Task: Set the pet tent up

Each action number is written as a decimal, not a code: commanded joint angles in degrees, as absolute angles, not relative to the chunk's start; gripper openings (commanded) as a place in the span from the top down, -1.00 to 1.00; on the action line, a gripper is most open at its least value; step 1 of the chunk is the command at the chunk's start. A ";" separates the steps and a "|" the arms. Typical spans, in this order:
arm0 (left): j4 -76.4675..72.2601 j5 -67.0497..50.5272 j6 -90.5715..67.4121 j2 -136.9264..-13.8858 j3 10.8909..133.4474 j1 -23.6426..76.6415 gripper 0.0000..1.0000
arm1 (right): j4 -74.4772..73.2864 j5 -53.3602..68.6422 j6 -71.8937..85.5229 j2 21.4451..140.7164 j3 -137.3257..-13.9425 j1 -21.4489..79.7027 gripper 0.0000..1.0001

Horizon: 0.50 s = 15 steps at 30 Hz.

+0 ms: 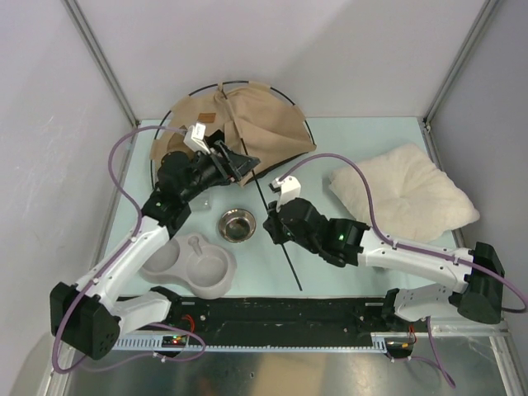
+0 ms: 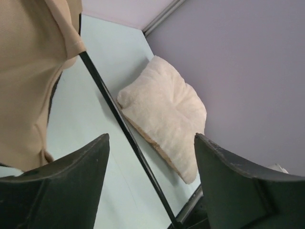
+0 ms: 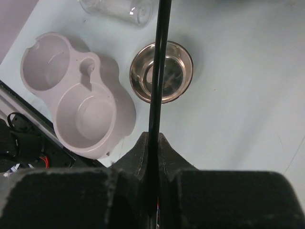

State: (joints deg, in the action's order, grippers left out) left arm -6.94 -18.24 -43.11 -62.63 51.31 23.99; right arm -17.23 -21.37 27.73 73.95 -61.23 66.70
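Note:
The pet tent [image 1: 239, 115] stands partly raised at the back of the table, tan fabric with thin black poles arcing round it. One loose black pole [image 1: 287, 256] runs from the fabric toward the near edge. My right gripper [image 1: 271, 224] is shut on this pole; in the right wrist view the pole [image 3: 159, 57] rises straight out of the pinched gripper [image 3: 151, 138]. My left gripper [image 1: 239, 165] hovers open at the tent's near edge. In the left wrist view the pole [image 2: 124, 124] crosses between the wide-apart fingers of that gripper [image 2: 151, 143] without touching them, with the tan fabric [image 2: 28, 71] at the left.
A steel bowl [image 1: 236, 223] sits between the arms, next to a grey double pet bowl [image 1: 188, 266] near the left arm. The cream pillow [image 1: 404, 194] lies at the right. A clear cup [image 3: 116, 7] shows beyond the bowls. Grey walls enclose the table.

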 commanded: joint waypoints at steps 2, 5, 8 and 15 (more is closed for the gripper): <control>-10.10 -19.65 -50.55 -66.91 51.31 25.32 -0.21 | -12.36 -17.84 24.53 74.28 -63.90 67.56 0.88; -10.11 -19.84 -51.08 -68.29 52.05 25.93 0.16 | -12.39 -16.70 23.97 74.29 -63.96 67.54 0.86; -10.11 -19.88 -51.10 -68.83 52.56 26.16 0.54 | -13.22 -13.72 23.39 74.39 -63.98 67.21 0.51; -10.09 -19.43 -51.56 -69.62 53.74 26.19 0.99 | -19.07 -2.67 22.08 72.51 -63.93 64.12 -0.60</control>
State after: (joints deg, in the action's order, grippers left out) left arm -6.83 -18.76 -51.66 -69.54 51.31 25.80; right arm -16.47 -10.57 23.99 74.35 -61.52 65.89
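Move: The left hand, open, has the black tent pole crossing just below its jaws; the stretch it will grip lies about 1 cm ahead, 2 cm to its right and 4 cm lower. The tent's middle stands some 15 cm ahead, 6 cm left and 10 cm lower. The right hand already holds the pole. From that hand the steel bowl lies about 7 cm ahead, 12 cm left, the grey double feeder about 4 cm back, 26 cm left, both some 17 cm below. Down about 4 cm and a little to the right, the left hand sinks onto the tent pole, tipping its fingers down some 10 degrees and closing until they pinch it below the tent. The right hand keeps its grip while drifting left and slightly back, then opens and draws back, ending about 2.5 cm away and turned some 10 degrees counter-clockwise, the pole now loose between its spread jaws. ##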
